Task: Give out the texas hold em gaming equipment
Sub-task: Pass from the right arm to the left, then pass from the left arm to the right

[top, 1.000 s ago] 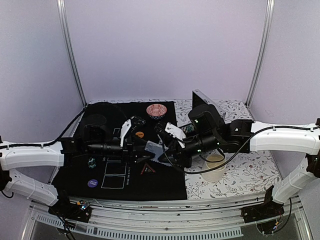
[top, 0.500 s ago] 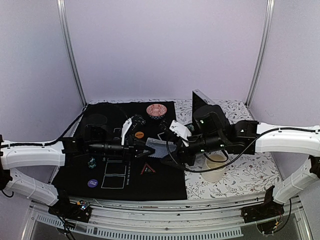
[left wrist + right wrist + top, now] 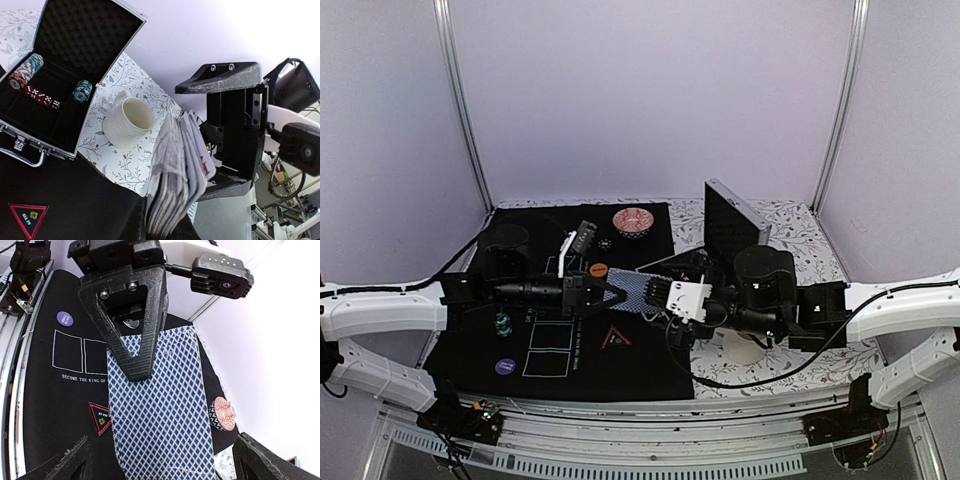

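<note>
A deck of blue-diamond-backed playing cards hangs in the air over the black mat. My left gripper is shut on its left end. In the left wrist view the cards fan upward out of the gripper. My right gripper stands open just right of the deck. In the right wrist view the cards lie between its wide-spread fingers, untouched by them. On the mat lie a red triangle marker, a purple disc and an orange disc.
A red patterned bowl stands at the mat's far edge. An open case on the floral cloth holds striped chip stacks and red dice. A white cup stands beside it. Small green chips sit under my left arm.
The right gripper has opened off the deck and drawn back to the right. The left gripper has shut on the cards and now holds them alone.
</note>
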### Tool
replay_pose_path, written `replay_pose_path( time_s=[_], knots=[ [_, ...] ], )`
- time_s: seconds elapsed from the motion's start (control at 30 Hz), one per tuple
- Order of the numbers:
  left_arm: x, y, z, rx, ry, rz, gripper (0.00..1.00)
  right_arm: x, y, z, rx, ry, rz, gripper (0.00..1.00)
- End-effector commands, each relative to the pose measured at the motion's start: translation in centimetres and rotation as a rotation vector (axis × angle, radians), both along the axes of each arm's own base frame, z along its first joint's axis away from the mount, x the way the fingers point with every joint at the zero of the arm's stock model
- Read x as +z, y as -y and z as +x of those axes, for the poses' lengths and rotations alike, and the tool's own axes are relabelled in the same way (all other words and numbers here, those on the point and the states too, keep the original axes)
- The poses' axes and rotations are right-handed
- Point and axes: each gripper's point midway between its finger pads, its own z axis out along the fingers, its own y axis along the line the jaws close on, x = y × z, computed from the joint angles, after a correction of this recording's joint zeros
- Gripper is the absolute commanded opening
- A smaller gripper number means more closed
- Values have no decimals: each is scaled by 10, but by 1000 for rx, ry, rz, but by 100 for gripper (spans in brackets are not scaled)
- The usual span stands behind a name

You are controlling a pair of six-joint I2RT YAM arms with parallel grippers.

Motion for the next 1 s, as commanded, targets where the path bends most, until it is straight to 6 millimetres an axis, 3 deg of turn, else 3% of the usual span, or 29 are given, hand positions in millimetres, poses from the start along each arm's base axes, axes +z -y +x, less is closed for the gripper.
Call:
replay_pose_path(
  time_s=[0.0,0.3,0.47,0.63,0.8,0.9,0.97],
  knots=[
    [15,0,-1,-2,-55,-59,0,24,-14,15,-13,171,10,99],
    [19,-3,1,-5,-58,-66,0,14,-35,18,18,187,-42,100],
    [20,-4,2,-12,-65,-76,0,1,-37,28,-26,198,-91,96],
    [19,-6,5,-7,-78,-79,0,3,-36,31,-44,205,-88,80],
    [16,-6,7,-6,-94,-78,0,8,-34,34,-64,206,-73,75],
    [16,-5,8,-9,-95,-79,0,8,-33,35,-76,204,-70,62],
    [17,-4,7,-17,-92,-82,0,9,-33,36,-81,203,-67,58]
  ],
)
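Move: The card deck is held out by the left gripper, its middle about 3 cm to the right of the left hand point. From the open right gripper the deck lies some 5 cm to the left and 2 cm ahead, about 1 cm lower. Down on the table, from the right hand: the all-in triangle 11 cm left and 3 ahead, the mug 20 cm right and 1 ahead, the open case 9 cm right and 19 ahead. Bring the wide-open right gripper left and forward, about 3 cm each way and a touch down, so its fingers reach farther along the deck's two side edges, rolling it some 10 degrees about its pointing axis. Halfway through, start closing, stopping still well open. Keep the left gripper's pinch on the deck, rolling it slightly. ##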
